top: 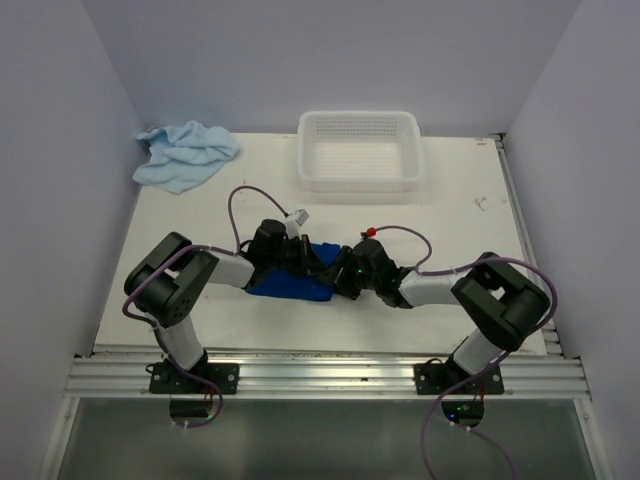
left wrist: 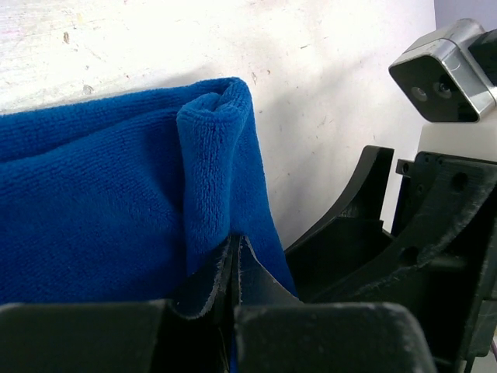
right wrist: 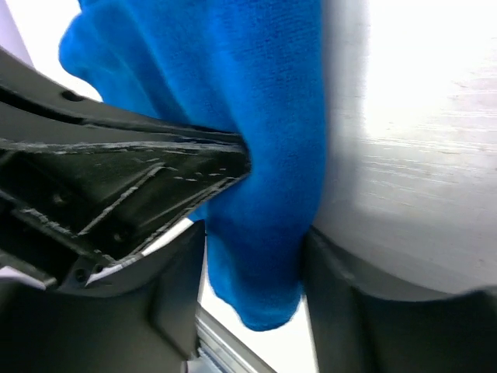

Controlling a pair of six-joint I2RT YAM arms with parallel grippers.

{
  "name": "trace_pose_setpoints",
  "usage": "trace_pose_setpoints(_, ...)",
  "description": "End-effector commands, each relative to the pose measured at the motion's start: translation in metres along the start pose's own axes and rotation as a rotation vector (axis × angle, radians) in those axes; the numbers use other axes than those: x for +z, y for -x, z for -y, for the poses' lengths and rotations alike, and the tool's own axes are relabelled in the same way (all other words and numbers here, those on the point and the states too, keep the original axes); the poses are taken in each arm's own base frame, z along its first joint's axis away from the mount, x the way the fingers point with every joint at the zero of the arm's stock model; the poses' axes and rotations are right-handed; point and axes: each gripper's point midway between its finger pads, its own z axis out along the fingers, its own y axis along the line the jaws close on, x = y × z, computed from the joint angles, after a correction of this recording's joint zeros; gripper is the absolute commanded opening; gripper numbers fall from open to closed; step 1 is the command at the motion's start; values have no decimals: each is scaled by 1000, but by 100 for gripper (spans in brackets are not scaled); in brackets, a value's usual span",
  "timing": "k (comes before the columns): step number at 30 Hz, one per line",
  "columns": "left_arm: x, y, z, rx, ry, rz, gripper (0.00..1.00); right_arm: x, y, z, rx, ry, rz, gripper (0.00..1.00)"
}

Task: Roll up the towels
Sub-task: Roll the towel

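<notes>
The dark royal blue towel [top: 292,287] lies bunched on the white table between my two grippers. My left gripper [top: 303,262] reaches in from the left, and its jaws [left wrist: 235,247] are shut on a folded edge of this towel [left wrist: 93,210]. My right gripper [top: 342,274] comes from the right. In the right wrist view the blue towel [right wrist: 264,155] fills the gap of this gripper [right wrist: 252,245] and touches both fingers [right wrist: 342,303]. The pale sky blue towel [top: 185,154] lies crumpled at the table's far left corner, away from both arms.
A white perforated basket [top: 358,176] stands at the back centre of the table [top: 470,230]. White walls close in the left, right and back. A metal rail [top: 330,375] runs along the near edge by the arm bases.
</notes>
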Motion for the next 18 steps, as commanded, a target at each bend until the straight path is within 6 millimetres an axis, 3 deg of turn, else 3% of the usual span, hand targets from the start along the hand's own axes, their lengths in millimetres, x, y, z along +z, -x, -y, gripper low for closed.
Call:
trace_pose_setpoints(1, -2, -1, 0, 11, 11, 7, 0, 3, -12, 40, 18, -121, -27, 51)
trace_pose_setpoints(6, -2, -1, -1, 8, 13, 3, 0, -1, -12, 53, -64, -191, -7, 33)
trace_pose_setpoints(14, 1, 6, 3, 7, 8, 7, 0, -10, -5, 51, -168, -217, 13, 1)
trace_pose_setpoints(18, 3, 17, 10, 15, -13, 20, 0, -19, -3, 50, -247, -249, -4, 0)
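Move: The near part of the blue towel's right-hand edge already lies between the right hand's open fingers, roughly 1 cm below and 1 cm back of their midpoint. From the right hand, the left fingertips are about 4 cm farther out and 5 cm to the left; the folded towel's middle is some 3 cm ahead and 11 cm left, and the white basket about 35 cm ahead, 5 cm right. That near edge lies about 5 cm back and 5 cm right of the left hand, roughly 1 cm lower. Around the towel's right edge, the right fingers close from over half open until they pinch the cloth between them. The hand sinks a little over 1 cm as they shut and eases about 1.5 cm to the right and slightly back, its fingers tipping some 10 degrees steeper. The left hand stays put, shut at the fold. ##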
